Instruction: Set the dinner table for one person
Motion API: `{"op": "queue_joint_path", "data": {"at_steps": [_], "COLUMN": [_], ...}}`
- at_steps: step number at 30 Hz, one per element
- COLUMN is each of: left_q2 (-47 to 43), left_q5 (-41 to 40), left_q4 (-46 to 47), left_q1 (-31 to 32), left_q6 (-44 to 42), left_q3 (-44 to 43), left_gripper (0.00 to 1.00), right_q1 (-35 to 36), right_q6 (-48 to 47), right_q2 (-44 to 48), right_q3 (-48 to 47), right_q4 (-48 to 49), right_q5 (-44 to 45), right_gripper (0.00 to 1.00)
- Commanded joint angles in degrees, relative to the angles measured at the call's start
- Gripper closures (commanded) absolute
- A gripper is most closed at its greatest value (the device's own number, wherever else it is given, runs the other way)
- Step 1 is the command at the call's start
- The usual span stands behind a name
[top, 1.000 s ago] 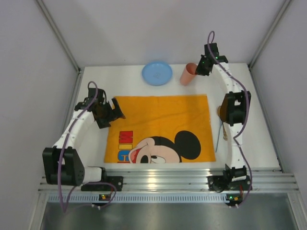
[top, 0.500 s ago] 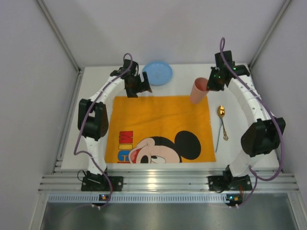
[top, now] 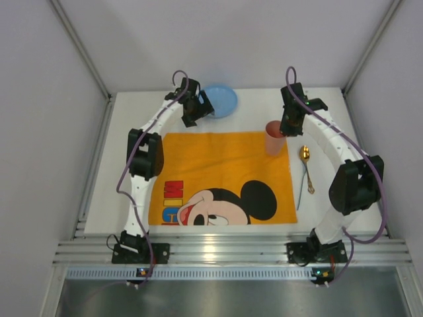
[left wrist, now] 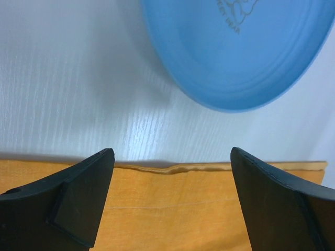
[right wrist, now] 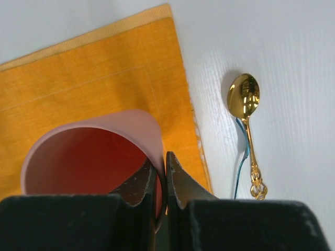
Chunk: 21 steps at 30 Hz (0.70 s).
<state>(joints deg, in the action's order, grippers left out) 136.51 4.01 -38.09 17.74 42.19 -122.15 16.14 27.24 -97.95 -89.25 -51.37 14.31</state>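
A blue plate (top: pixel 220 100) lies at the back of the white dinner table (top: pixel 357 172). My left gripper (top: pixel 200 113) is open and empty just before the plate's near-left edge, over the far edge of the orange cloth (top: pixel 221 175). In the left wrist view the plate (left wrist: pixel 241 52) lies ahead of my open gripper (left wrist: pixel 172 162). My right gripper (top: pixel 283 129) is shut on the rim of a pink cup (top: pixel 274 137), held upright at the cloth's far right corner. In the right wrist view the gripper (right wrist: pixel 163 178) pinches the cup's wall (right wrist: pixel 104 151).
A gold spoon (top: pixel 306 168) with a thin blue stick beside it lies on the table right of the cloth; it also shows in the right wrist view (right wrist: pixel 246 120). Grey walls close in the table on three sides.
My left gripper has moved right to the plate's near-left edge. My right gripper has carried the cup slightly up, nearer and to the right, over the cloth's far right corner.
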Motion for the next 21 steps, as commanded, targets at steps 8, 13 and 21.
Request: {"op": "queue_joint_path", "data": {"at_steps": [8, 13, 21], "left_q2": [7.8, 10.62, 12.64], "left_q5": [-8.84, -9.11, -8.06], "left_q4": [-0.04, -0.32, -3.4], "left_q1": [0.63, 0.72, 0.19], "left_q6": [7.81, 7.99, 6.59], "left_q3": [-12.66, -17.07, -18.57], "left_gripper": [0.05, 0.09, 0.23], "right_q1": [1.26, 1.26, 0.73], "right_q6": [0.35, -0.35, -0.61], "right_q2": [-1.63, -1.36, -0.93], "right_q3": [1.19, 1.28, -0.92], "right_q4": [4.7, 5.41, 4.53], "right_q5": [4.33, 3.01, 2.75], "right_gripper": [0.68, 0.4, 0.38]}}
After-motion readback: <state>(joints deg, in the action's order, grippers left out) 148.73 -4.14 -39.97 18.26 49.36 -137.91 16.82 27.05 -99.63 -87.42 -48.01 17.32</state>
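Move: The left hand is open and empty, with the blue plate's middle about 12 cm ahead, 8 cm to its right and 5 cm below; the placemat's far edge passes about 4 cm behind it. The right hand pinches the pink cup by its rim; the cup's spot on the placemat is roughly 2 cm back, 3 cm left and 10 cm down, with the mat's far right corner some 9 cm straight ahead and the gold spoon 8 cm back and 8 cm right, both about 11 cm down. The left hand reaches forward about 5 cm towards the plate's near-left rim, rising a little at first, then sinks nearly 4 cm as it turns some 10 degrees counter-clockwise and its wide-open fingers draw in slightly. Meanwhile the right hand all but stays over the placemat's far right corner area, opens its fingers to let go of the cup's rim and settles a centimetre or two, ending with the fingers apart on either side of the rim. ##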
